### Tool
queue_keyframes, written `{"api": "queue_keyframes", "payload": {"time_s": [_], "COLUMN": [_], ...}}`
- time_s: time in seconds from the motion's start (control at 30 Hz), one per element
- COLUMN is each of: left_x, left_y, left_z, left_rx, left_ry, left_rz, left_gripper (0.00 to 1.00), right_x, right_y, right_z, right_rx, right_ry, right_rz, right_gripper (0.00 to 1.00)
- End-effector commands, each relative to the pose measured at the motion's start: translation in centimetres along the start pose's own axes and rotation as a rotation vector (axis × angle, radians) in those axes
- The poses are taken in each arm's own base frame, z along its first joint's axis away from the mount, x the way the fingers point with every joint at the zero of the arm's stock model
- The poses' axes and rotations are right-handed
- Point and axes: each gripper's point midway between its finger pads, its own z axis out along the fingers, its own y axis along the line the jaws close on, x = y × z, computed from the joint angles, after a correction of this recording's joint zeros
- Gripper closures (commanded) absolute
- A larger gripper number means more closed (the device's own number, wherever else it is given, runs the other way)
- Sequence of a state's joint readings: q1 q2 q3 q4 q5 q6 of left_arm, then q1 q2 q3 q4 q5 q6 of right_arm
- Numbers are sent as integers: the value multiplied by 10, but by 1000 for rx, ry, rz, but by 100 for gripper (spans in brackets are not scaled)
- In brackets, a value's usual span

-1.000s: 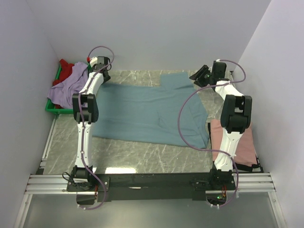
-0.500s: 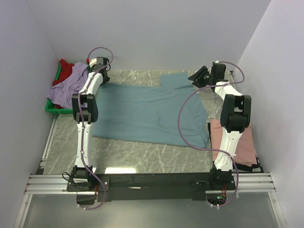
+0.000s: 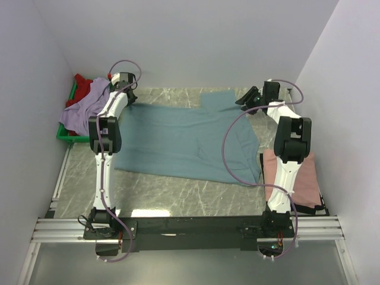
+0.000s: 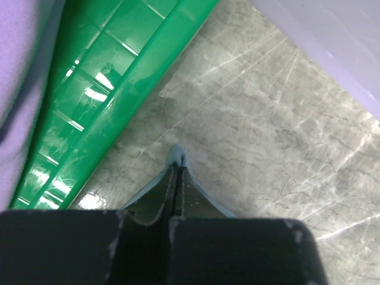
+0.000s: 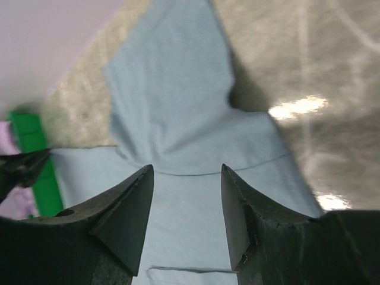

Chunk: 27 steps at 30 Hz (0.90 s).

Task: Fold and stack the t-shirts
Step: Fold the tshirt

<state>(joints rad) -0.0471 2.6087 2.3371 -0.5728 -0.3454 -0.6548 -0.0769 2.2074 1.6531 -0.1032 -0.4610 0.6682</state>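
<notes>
A grey-blue t-shirt (image 3: 190,139) lies spread flat across the middle of the table. My left gripper (image 3: 129,101) is down at its far left corner, next to the tray. In the left wrist view this gripper (image 4: 178,167) is shut on a small peak of the blue cloth (image 4: 178,155). My right gripper (image 3: 242,100) hovers over the shirt's far right sleeve. Its jaws (image 5: 185,169) stand open with only the blue cloth (image 5: 172,89) below them. A salmon pink t-shirt (image 3: 300,178) lies folded at the right, partly under the right arm.
A green plastic tray (image 3: 65,135) stands at the far left and holds a lavender t-shirt (image 3: 86,110) and a red t-shirt (image 3: 83,88). The tray's wall (image 4: 107,89) is close beside my left fingers. Walls close in the table at the back and on both sides.
My left gripper has closed on the corner of the grey-blue shirt. The right gripper has shifted slightly over the sleeve and stays open.
</notes>
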Motion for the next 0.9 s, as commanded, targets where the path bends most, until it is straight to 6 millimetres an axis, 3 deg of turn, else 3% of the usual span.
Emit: {"api": "queue_keyframes", "payload": {"time_s": [0.0, 0.07, 0.2, 0.23, 0.3, 0.33, 0.37, 0.57, 0.87], "left_x": [-15, -16, -27, -27, -31, -29, -29, -25, -20], "left_y": [-11, -11, -15, -15, -14, -13, -15, -17, -17], "left_z": [-16, -18, -30, -30, -34, -33, -34, -33, -31], "left_rx": [80, 89, 127, 136, 147, 150, 158, 183, 206], "left_ry": [-16, -16, -38, -39, -44, -38, -36, -17, -1], "left_rz": [-22, -29, -47, -51, -60, -61, -60, -64, -67], "left_gripper": [100, 100, 100, 100, 100, 100, 100, 100, 100], "right_x": [-23, -41, -51, -60, -59, -69, -64, -56, -45], "right_y": [-12, -21, -34, -28, -34, -25, -33, -29, -12], "right_z": [-7, -9, -13, -13, -3, -3, 6, 34, 50], "right_rx": [117, 196, 280, 275, 282, 263, 274, 180, 86], "right_ry": [-36, -75, -87, -105, -90, -105, -82, -43, -15], "right_rz": [-62, -97, -101, -108, -105, -112, -99, -14, 61], "right_gripper": [44, 43, 43, 43, 43, 43, 43, 45, 48]}}
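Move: Where the sleeve joins the far right corner of the blue t-shirt, the cloth lies about 5 cm ahead of the open right hand, 3 cm to its right and 5 cm below. The sleeve's middle is some 9 cm ahead and 10 cm left; the folded pink shirt sits roughly 37 cm back and 21 cm right. From the left hand, which has the far left corner pinched, that right corner is about 58 cm to the right and 2 cm back, barely lower. Swinging out to its right and forward about 5 cm each way, the open right hand clears the blue shirt's far edge, then drops some 5 cm towards the corner beside the sleeve, drifting 2 cm back left. Its wrist rolls right side down by about 13 degrees and mostly rolls back, tipping the fingers more downward. The left hand keeps its pinch on the far left corner, easing 1 cm right and rolling slightly. ##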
